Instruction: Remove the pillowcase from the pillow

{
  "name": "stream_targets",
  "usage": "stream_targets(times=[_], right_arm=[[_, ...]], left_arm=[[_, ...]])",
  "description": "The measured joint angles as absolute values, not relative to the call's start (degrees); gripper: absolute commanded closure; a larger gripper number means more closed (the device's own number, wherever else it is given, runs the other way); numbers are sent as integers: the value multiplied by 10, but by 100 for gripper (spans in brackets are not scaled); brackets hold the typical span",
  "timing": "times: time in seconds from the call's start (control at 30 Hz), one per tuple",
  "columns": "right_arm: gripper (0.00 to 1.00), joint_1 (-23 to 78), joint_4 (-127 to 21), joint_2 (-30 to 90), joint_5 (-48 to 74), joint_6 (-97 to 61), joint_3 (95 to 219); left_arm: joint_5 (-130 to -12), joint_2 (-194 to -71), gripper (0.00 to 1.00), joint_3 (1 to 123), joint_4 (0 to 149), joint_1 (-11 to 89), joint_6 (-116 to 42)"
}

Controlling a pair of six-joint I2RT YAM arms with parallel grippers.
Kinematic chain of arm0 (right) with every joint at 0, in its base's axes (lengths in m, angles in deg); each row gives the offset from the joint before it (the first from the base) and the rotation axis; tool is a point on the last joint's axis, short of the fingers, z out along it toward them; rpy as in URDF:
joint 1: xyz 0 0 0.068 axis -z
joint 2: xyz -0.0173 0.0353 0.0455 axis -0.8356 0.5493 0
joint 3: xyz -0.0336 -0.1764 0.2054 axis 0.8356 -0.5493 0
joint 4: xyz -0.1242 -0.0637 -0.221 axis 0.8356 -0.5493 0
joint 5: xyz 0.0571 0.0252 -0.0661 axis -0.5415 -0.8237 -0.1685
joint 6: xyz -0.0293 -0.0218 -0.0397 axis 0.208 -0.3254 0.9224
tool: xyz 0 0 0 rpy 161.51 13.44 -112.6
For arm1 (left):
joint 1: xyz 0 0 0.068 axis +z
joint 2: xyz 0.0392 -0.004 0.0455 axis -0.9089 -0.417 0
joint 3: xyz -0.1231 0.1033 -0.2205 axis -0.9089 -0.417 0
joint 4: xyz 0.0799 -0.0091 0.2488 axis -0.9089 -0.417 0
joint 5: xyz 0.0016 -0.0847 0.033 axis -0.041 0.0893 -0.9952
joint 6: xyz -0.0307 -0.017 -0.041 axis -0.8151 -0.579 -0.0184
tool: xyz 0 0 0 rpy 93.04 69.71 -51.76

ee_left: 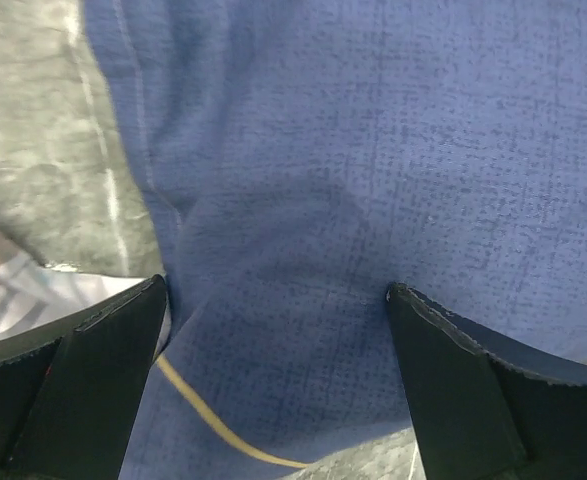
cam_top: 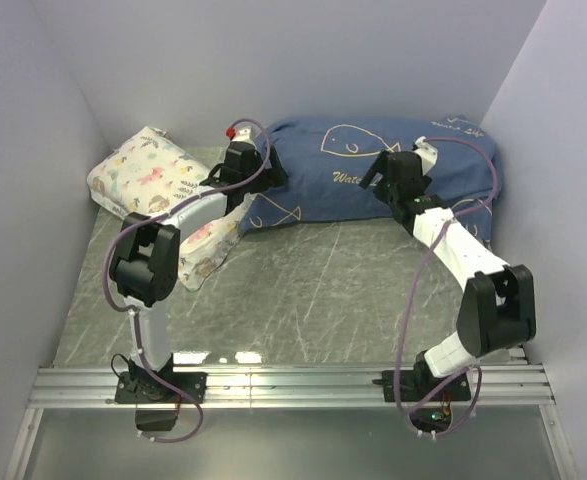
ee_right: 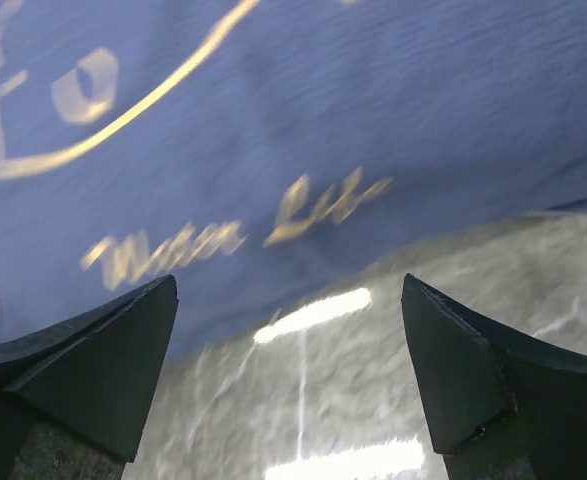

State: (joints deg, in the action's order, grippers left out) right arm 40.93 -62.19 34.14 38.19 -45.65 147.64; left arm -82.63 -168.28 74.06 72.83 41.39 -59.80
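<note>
The blue pillowcase [cam_top: 373, 160] with cream whale outlines lies plump along the back wall. The pillow is hidden inside it. My left gripper [cam_top: 245, 172] is at the case's left end, open. In the left wrist view its fingers [ee_left: 93, 370] stand wide apart over the blue cloth [ee_left: 373, 150], close above a fold, and grip nothing. My right gripper [cam_top: 388, 178] is at the case's front edge, right of centre, also open. The right wrist view shows the gripper [ee_right: 289, 285] spanning the cloth's edge, with the script [ee_right: 233, 225] just beyond and bare table [ee_right: 373, 380] beneath.
A smaller floral-print pillow [cam_top: 143, 170] lies at the back left, and part of it shows under my left arm [cam_top: 208, 250]. Walls close in on the left, back and right. The grey marbled table [cam_top: 313, 290] stretches in front of the case.
</note>
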Motion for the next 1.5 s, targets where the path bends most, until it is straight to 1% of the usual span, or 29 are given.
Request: stream_targets(times=[0.1, 0.27, 0.33, 0.37, 0.4, 0.47, 0.5, 0.53, 0.57, 0.6, 0.63, 0.67, 0.7, 0.73, 0.77, 0.93, 1.07, 1.33, 1.5], right_arm=[[0, 448, -621, 373, 375, -465, 1482], [0, 496, -602, 373, 376, -482, 1443], [0, 499, -588, 372, 380, -486, 1422], [0, 499, -583, 372, 381, -488, 1415], [0, 498, -573, 373, 381, -488, 1407], [2, 498, -548, 378, 380, -488, 1400], [4, 498, -532, 384, 379, -487, 1399], [7, 498, -513, 390, 378, -485, 1399], [15, 498, -495, 396, 377, -481, 1399], [19, 498, -479, 402, 377, -475, 1399], [28, 498, -464, 407, 377, -470, 1399], [50, 497, -451, 410, 376, -463, 1399], [62, 497, -440, 412, 375, -454, 1399], [79, 496, -435, 412, 375, -447, 1400], [99, 496, -433, 412, 376, -440, 1403], [100, 496, -437, 407, 377, -429, 1415], [100, 496, -467, 377, 374, -426, 1415], [100, 500, -543, 233, 350, -408, 1434], [100, 500, -611, 151, 328, -394, 1466]], left_arm=[[-805, -1691, 1, 751, 723, 414, -594], [-780, -1691, 1, 749, 738, 414, -595], [-774, -1692, 5, 743, 747, 414, -596], [-772, -1694, 10, 743, 748, 414, -597], [-770, -1697, 20, 743, 748, 414, -598], [-764, -1703, 35, 743, 750, 414, -601], [-760, -1708, 53, 744, 751, 414, -602], [-758, -1712, 63, 746, 750, 414, -602], [-756, -1716, 71, 748, 748, 414, -604], [-754, -1720, 84, 752, 745, 414, -603], [-752, -1722, 92, 756, 744, 414, -600], [-750, -1722, 97, 758, 742, 413, -600], [-749, -1722, 100, 762, 740, 413, -599], [-749, -1722, 100, 765, 739, 412, -595], [-749, -1722, 100, 769, 738, 412, -594], [-750, -1717, 100, 778, 723, 411, -587], [-759, -1697, 100, 783, 698, 404, -570], [-757, -1601, 100, 793, 634, 375, -528], [-759, -1493, 100, 792, 601, 345, -509]])
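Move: A patch of the pillowcase's left end lies about 3 cm to my left hand's right and 3 cm below it, level ahead. The bare floral pillow's middle is some 24 cm to that hand's left and 7 cm back, and a gold triangle print is about 8 cm back, 1 cm right. For my right hand, the cloth patch just right of the lettering is about 4 cm ahead, 6 cm right and 5 cm down; the lettering itself is 2 cm ahead, 3 cm left. I shift my left hand slightly right and down and pinch the pillowcase's left end, while my right swings about 6 cm right and down, noses forward and pinches the cloth beside the lettering. With both grips shut I haul upward some 16 to 18 cm, drawing back towards myself about half as far; both hands tip up, the left also turning clockwise. ##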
